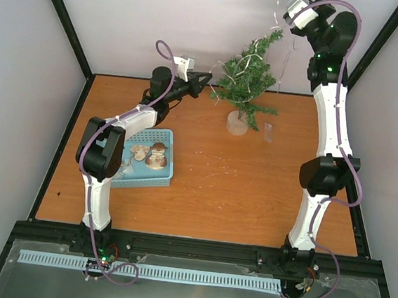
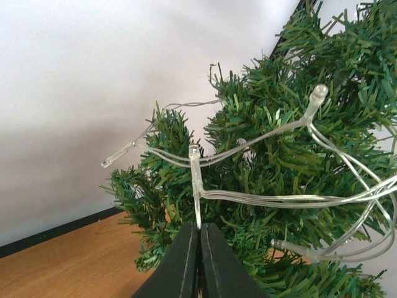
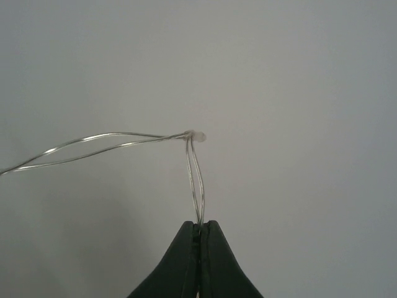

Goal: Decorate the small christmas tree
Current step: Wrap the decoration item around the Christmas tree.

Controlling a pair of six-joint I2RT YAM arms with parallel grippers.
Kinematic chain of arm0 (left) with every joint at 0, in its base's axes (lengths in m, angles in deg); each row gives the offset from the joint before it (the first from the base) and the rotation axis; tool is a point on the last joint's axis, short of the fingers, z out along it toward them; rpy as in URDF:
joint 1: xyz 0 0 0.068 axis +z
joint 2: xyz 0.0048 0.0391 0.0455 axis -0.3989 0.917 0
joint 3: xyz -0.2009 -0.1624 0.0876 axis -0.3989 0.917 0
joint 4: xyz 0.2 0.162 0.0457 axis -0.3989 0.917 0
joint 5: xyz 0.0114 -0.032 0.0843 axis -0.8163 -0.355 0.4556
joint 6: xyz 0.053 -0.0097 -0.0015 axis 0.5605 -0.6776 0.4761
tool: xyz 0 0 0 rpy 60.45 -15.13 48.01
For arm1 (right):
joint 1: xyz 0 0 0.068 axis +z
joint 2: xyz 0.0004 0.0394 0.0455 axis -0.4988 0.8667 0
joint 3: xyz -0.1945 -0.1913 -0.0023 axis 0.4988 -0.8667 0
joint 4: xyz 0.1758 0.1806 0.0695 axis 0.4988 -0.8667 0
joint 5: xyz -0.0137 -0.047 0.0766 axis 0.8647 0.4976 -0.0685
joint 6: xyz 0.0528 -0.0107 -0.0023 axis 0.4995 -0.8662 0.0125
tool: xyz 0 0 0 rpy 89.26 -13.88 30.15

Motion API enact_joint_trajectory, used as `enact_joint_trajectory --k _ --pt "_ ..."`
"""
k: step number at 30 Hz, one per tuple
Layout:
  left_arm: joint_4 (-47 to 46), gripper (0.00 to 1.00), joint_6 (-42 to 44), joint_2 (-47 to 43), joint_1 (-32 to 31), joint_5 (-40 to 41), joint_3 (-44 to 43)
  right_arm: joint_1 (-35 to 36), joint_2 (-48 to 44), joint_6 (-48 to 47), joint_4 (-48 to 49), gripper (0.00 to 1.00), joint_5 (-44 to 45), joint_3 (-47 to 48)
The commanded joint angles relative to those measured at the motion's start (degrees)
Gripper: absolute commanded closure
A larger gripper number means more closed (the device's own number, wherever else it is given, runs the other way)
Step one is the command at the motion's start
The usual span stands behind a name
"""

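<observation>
The small christmas tree [image 1: 247,76] stands at the back of the table on a round pale base [image 1: 237,122], leaning a little to the right. A clear string of lights [image 2: 279,200] is draped over its green branches [image 2: 273,155]. My left gripper [image 2: 200,226] is at the tree's left side [image 1: 206,79], shut on a strand of the string just below a small bulb. My right gripper [image 3: 200,223] is raised high above the tree's right side [image 1: 291,1], shut on a doubled wire [image 3: 196,180] of the same string, which hangs down from it toward the tree.
A blue basket [image 1: 168,161] holding a few brownish ornaments sits on the left of the wooden table, beside my left arm. A small clear piece [image 1: 267,132] lies right of the tree's base. White walls and black frame posts close in the back and sides.
</observation>
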Motion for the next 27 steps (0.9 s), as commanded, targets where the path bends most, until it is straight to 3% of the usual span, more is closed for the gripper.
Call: enact_joint_trajectory --k 1,6,12,18,27 --pt "-0.21 0.99 -0.92 1.38 0.93 -1.22 -3.40 -0.99 4.91 5.28 -1.81 0.97 2.31 6.81" --pt "1.99 0.90 -0.02 1.27 1.35 -1.04 -3.52 -1.45 7.40 8.09 -6.18 0.97 2.16 8.80" --pt "8.65 0.57 12.54 -3.29 1.40 -1.63 -2.38 -1.44 5.23 9.09 -8.49 0.97 -0.71 5.29" --pt "14.88 0.53 26.40 -8.13 1.40 -1.74 -2.41 -1.44 4.17 9.29 -9.50 0.97 -2.06 3.42" --pt "20.21 0.55 40.36 -6.61 1.06 -10.98 -8.82 -1.44 3.83 9.44 -10.69 0.97 -3.06 2.63"
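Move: Just to the left hand's right, about 14 cm away and 3 cm ahead, stands the Christmas tree, its middle some 3 cm lower; this hand holds a stretch of the decoration string against its near side. The ornament basket lies about 15 cm back and 21 cm to the left of the hand, some 26 cm below. From the right hand, which holds another stretch high up, the tree's middle is about 7 cm left, 1 cm back and 30 cm down. Opening about halfway, the left fingers dip a little beside the tree and let go of the string, then the hand draws back about 3 cm, climbs well above where it began and rolls some 30 degrees clockwise seen from behind it. The right hand keeps its pinch on the string, sinking about 8 cm towards the tree's height and going 5 cm farther out, fingers tipping down. ##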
